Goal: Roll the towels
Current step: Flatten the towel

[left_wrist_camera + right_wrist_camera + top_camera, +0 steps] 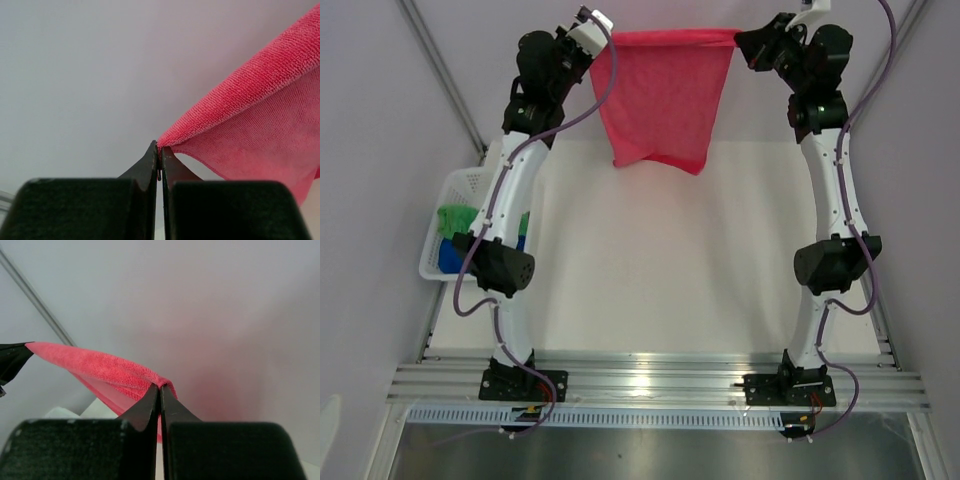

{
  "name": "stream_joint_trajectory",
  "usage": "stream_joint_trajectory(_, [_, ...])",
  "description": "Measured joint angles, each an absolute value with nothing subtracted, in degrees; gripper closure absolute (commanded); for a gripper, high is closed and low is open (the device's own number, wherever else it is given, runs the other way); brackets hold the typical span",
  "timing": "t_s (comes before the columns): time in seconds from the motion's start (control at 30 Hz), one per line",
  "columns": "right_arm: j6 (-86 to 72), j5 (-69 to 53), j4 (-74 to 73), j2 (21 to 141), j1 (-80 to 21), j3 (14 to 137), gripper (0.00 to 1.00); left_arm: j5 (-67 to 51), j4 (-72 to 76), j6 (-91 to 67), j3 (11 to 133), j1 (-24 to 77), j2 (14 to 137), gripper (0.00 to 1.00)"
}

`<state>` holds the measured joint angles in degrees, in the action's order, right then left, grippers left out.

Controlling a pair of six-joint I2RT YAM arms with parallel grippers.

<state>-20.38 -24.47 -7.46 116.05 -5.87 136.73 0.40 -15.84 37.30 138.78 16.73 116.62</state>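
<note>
The pink-red towel [663, 95] hangs spread in the air at the far end of the table, stretched by its two top corners. My left gripper [605, 42] is shut on the left corner; in the left wrist view the towel [260, 115] runs up and right from the gripper [160, 150]. On the right corner my right gripper [742, 40] is shut too, and the right wrist view shows the towel [100, 367] pinched at the gripper [160, 389]. A green towel [455, 220] and a blue towel [452, 257] lie in the basket.
A white mesh basket [460, 185] sits at the table's left edge, beside the left arm. The white tabletop [670, 280] lies below the hanging towel. A metal rail [660, 385] runs along the near edge at the arm bases.
</note>
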Motion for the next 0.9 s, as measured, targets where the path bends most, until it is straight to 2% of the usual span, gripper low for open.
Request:
stream_joint_trajectory(0.13, [-20.29,-24.51,-11.6,117.71,-6.37,143.94,1.0,-0.82,-17.93,35.75,137.69,16.21,112.99,0.99])
stream_joint_trajectory(0.47, [-20.03,-24.51,-12.82,111.55,-7.29,142.89,1.0,-3.49,-20.64,33.45,139.28,16.21,105.71,0.99])
stream_joint_trajectory(0.7, [-20.08,-24.49,-11.6,110.3,-7.29,143.09,1.0,-4.14,-20.88,32.97,140.53,16.21,105.67,0.99])
stream_joint_trajectory(0.9, [-21.41,-23.66,-7.75,115.79,-7.27,146.34,1.0,-3.01,-19.73,33.19,143.02,16.21,109.47,0.99])
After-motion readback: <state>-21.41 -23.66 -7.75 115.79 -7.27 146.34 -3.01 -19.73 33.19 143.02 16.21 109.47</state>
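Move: The red towel hangs pinched between both hands near its upper corners, its middle about 14 cm right of and 15 cm below the left hand, and the same to the left of and below the right, roughly level with both in reach. The bare middle of the table lies some 17 cm back, 14 cm right and 48 cm below the left hand. The basket with the rolled towels stands about 27 cm left of the left hand, 15 cm back and 45 cm down. The red towel's upper edge, still pinched at both ends, is swept up and back towards the bases by both arms together: the left goes about 9 cm each way, the right a little less. The fingers tip slightly upward, then both hands turn and start forward again by 2 to 3 cm, sinking slightly. The span between the hands hardly changes and the grippers stay shut. ##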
